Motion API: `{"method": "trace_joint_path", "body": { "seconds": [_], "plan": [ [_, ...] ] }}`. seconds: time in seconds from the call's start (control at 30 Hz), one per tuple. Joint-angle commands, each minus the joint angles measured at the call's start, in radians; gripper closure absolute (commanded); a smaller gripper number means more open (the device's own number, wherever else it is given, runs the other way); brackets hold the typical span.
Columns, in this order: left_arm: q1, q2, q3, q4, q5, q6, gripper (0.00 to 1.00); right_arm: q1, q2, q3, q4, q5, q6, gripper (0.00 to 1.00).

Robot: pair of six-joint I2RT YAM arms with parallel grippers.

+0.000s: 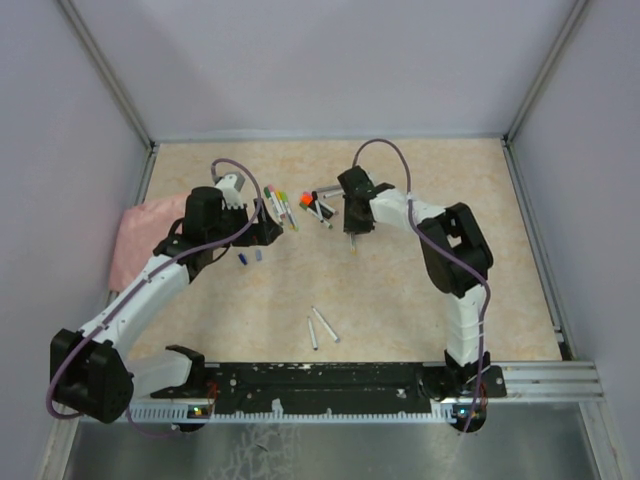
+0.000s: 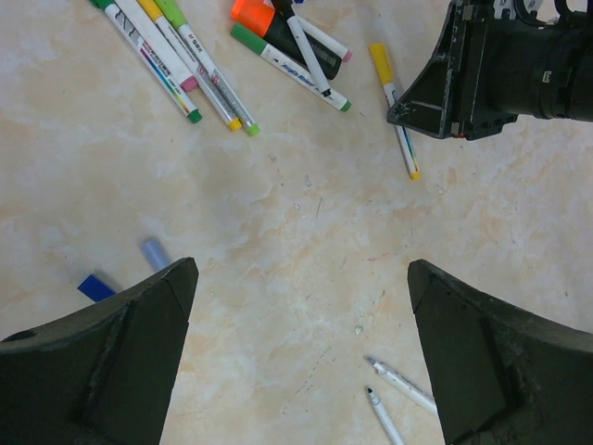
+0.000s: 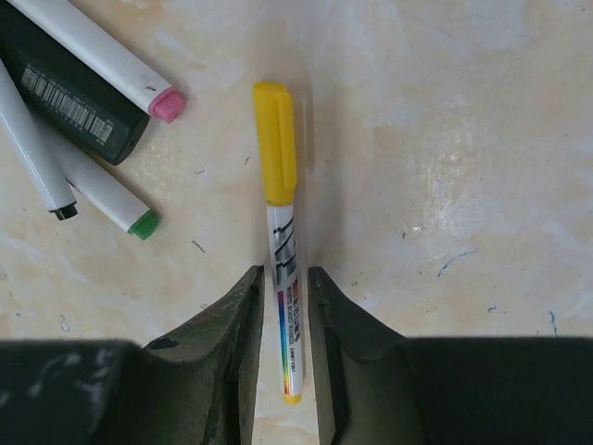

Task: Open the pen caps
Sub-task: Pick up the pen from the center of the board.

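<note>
A white pen with a yellow cap (image 3: 275, 139) lies flat on the table. My right gripper (image 3: 285, 273) straddles its barrel (image 3: 286, 315), jaws narrow, with a thin gap showing on each side. From above, that gripper (image 1: 352, 238) points down at mid-table. My left gripper (image 2: 301, 269) hangs wide open over bare table, holding nothing. A loose blue cap (image 2: 95, 286) and a pale blue cap (image 2: 155, 252) lie by its left finger. Two uncapped pens (image 2: 397, 387) lie near its right finger.
Capped pens lie in a row (image 2: 185, 65) at the back left. Others are piled with a dark highlighter with an orange end (image 2: 264, 17) beside my right gripper. A pink cloth (image 1: 140, 235) lies at the table's left edge. Walls enclose the table.
</note>
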Motion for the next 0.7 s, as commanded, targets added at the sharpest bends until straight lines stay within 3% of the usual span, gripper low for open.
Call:
{"method": "trace_joint_path", "body": {
  "seconds": [0.0,0.13,0.3,0.43,0.67],
  "plan": [
    [0.004,-0.021,0.013,0.023,0.035,-0.017,0.0,0.005,-0.016,-0.072,-0.038,0.005,-0.008,0.76],
    [0.005,-0.028,0.013,0.035,0.08,-0.024,0.0,0.005,-0.037,-0.108,-0.035,0.018,-0.033,0.83],
    [0.006,-0.046,-0.005,0.1,0.199,-0.046,0.0,0.002,-0.09,-0.166,0.011,0.014,-0.085,1.0],
    [0.006,-0.06,-0.04,0.194,0.359,-0.073,0.02,-0.017,-0.202,-0.254,0.117,-0.021,-0.13,1.0],
    [0.006,-0.07,-0.112,0.445,0.529,-0.247,0.04,-0.048,-0.454,-0.46,0.386,-0.176,-0.163,1.0]
  ]
}}
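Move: The yellow-capped pen lies between the right hand's parted fingers at their own height, its middle about 1 cm ahead. The green-capped pen is some 9 cm to that hand's left and 5 cm farther out; the orange-capped marker is about 8 cm left and 7 cm ahead; the grey marker is 4 cm left and 11 cm ahead. From the left hand, the yellow-capped pen is roughly 18 cm right, 9 cm ahead and 15 cm below. Easing slightly back, the right hand closes its half-parted fingers and pinches the yellow-capped pen just behind its middle. It then speeds up, drawing the pen back about 5 cm and less far right, away from the other pens, nearly level. The left hand, empty and wide open, swings right, up and back, rolling its left side down and turning clockwise, each under 20 degrees. ##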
